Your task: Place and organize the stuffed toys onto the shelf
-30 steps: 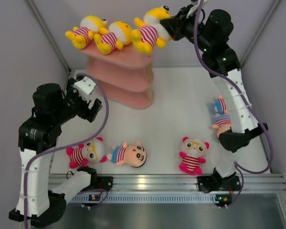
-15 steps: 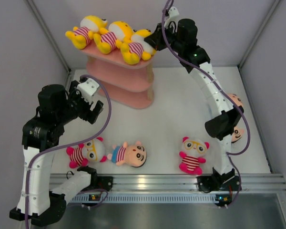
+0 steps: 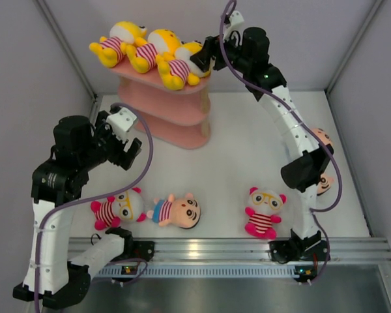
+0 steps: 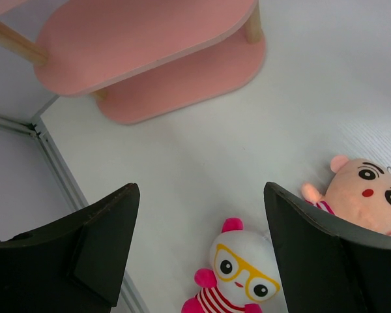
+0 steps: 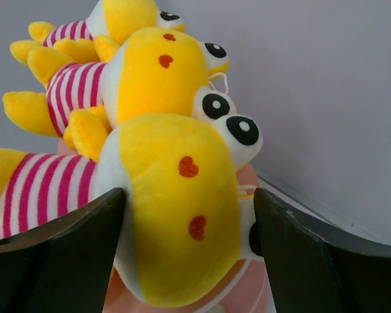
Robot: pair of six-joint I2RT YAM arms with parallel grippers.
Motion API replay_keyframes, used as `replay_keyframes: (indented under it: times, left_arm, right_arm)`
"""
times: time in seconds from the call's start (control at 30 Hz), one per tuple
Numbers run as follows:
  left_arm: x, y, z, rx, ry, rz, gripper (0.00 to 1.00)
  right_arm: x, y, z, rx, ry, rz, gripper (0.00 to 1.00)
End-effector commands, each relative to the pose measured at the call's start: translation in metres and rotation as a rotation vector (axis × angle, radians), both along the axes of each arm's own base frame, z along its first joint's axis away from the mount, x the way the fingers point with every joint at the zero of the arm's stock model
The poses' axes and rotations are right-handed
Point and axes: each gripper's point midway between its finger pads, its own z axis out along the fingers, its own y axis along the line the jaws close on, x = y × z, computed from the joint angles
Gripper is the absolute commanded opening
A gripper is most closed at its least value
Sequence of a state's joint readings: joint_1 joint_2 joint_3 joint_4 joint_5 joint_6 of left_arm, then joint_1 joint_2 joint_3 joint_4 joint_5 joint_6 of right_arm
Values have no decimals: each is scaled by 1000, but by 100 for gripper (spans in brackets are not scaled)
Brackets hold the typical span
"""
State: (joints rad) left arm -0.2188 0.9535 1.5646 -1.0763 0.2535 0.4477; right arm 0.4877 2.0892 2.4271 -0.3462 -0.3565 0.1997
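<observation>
The pink shelf (image 3: 173,107) stands at the back left. Three yellow stuffed toys lie in a row on its top board: one at the left (image 3: 117,42), one in the middle (image 3: 153,49), one at the right (image 3: 179,65). My right gripper (image 3: 202,59) is open, its jaws wide on either side of the right toy's head (image 5: 176,208), which rests on the board. My left gripper (image 3: 131,140) is open and empty above the table, over a pink-and-white toy with glasses (image 4: 244,270).
On the table near the front lie a glasses toy (image 3: 114,208), a peach-faced toy (image 3: 179,212) and another glasses toy (image 3: 264,212). Two peach-faced toys (image 3: 322,137) (image 3: 324,184) lie partly hidden behind my right arm. Grey walls close in the sides.
My right arm swung in and set the third yellow toy down on the top board beside the other two. The toy has shifted slightly left. My left arm has barely moved.
</observation>
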Motion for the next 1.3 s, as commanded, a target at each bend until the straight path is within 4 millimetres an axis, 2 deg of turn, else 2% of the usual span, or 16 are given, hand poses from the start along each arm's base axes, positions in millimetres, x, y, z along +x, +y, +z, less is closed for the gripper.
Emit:
replay_keyframes:
  times: [0.0,0.27,0.43,0.5,0.53,0.57,0.63,0.67,0.7,0.73,0.77,0.83,0.87,0.93,1.03,1.27]
  left_arm:
    - [3,-1,-1,6,-10,-6,83]
    - [3,4,-21,36,29,12,84]
    - [8,31,-69,160,130,125,87]
    - [6,53,-98,251,197,216,87]
    - [5,60,-109,283,226,242,87]
    - [0,65,-130,317,281,252,87]
    - [-11,70,-153,357,351,249,87]
    - [-20,72,-174,389,409,227,87]
    - [-28,73,-187,403,453,209,87]
    - [-33,76,-197,422,481,200,87]
    - [-42,80,-219,462,540,167,87]
    - [-52,86,-237,469,611,150,87]
    - [-59,88,-248,484,648,112,87]
    - [-69,86,-258,432,710,62,88]
    - [-82,85,-282,442,746,-55,90]
    - [-61,68,-317,359,684,-90,86]
  right_arm:
    - [-25,-16,51,25,-115,-14,81]
    - [-48,-60,107,40,-234,-109,99]
    - [-73,-85,128,60,-263,-143,100]
    - [-94,-92,127,70,-249,-135,99]
    - [-118,-102,141,88,-277,-134,99]
    - [-117,-100,112,61,-218,-131,99]
    - [-147,-113,115,93,-215,-139,99]
    - [-145,-113,83,78,-138,-148,99]
    - [-150,-118,73,80,-113,-167,99]
    - [-168,-128,78,106,-125,-170,99]
    - [-167,-126,43,90,-50,-170,99]
    - [-184,-129,29,97,-36,-151,98]
    - [-186,-125,-1,64,24,-138,98]
    - [-193,-124,-24,37,72,-120,98]
    - [-199,-118,-79,-23,189,-80,97]
    - [-216,-94,-129,-64,262,25,94]
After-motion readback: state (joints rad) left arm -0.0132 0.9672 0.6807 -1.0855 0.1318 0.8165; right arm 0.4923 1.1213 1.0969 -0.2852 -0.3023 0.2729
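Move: Behind the left hand, about 8 cm back, 11 cm to its left and some 33 cm below, lies the panda toy; the boy toy lies roughly 9 cm back and 10 cm to that hand's right, just as low. At the right hand, the middle of the yellow bear it has just set on the shelf top is about 7 cm left and 3 cm back, 2 cm below; the second bear sits some 18 cm left and 2 cm ahead, level in height. Diving about 30 cm, the left hand swings left and then back to the panda's head, tipping some 45 degrees further down, its wide-open fingers coming astride the head without closing. The right hand opens wider and leaves the bear, rising first while going back and right, then sinking over the open table beside the shelf, about 20 cm back in all. ##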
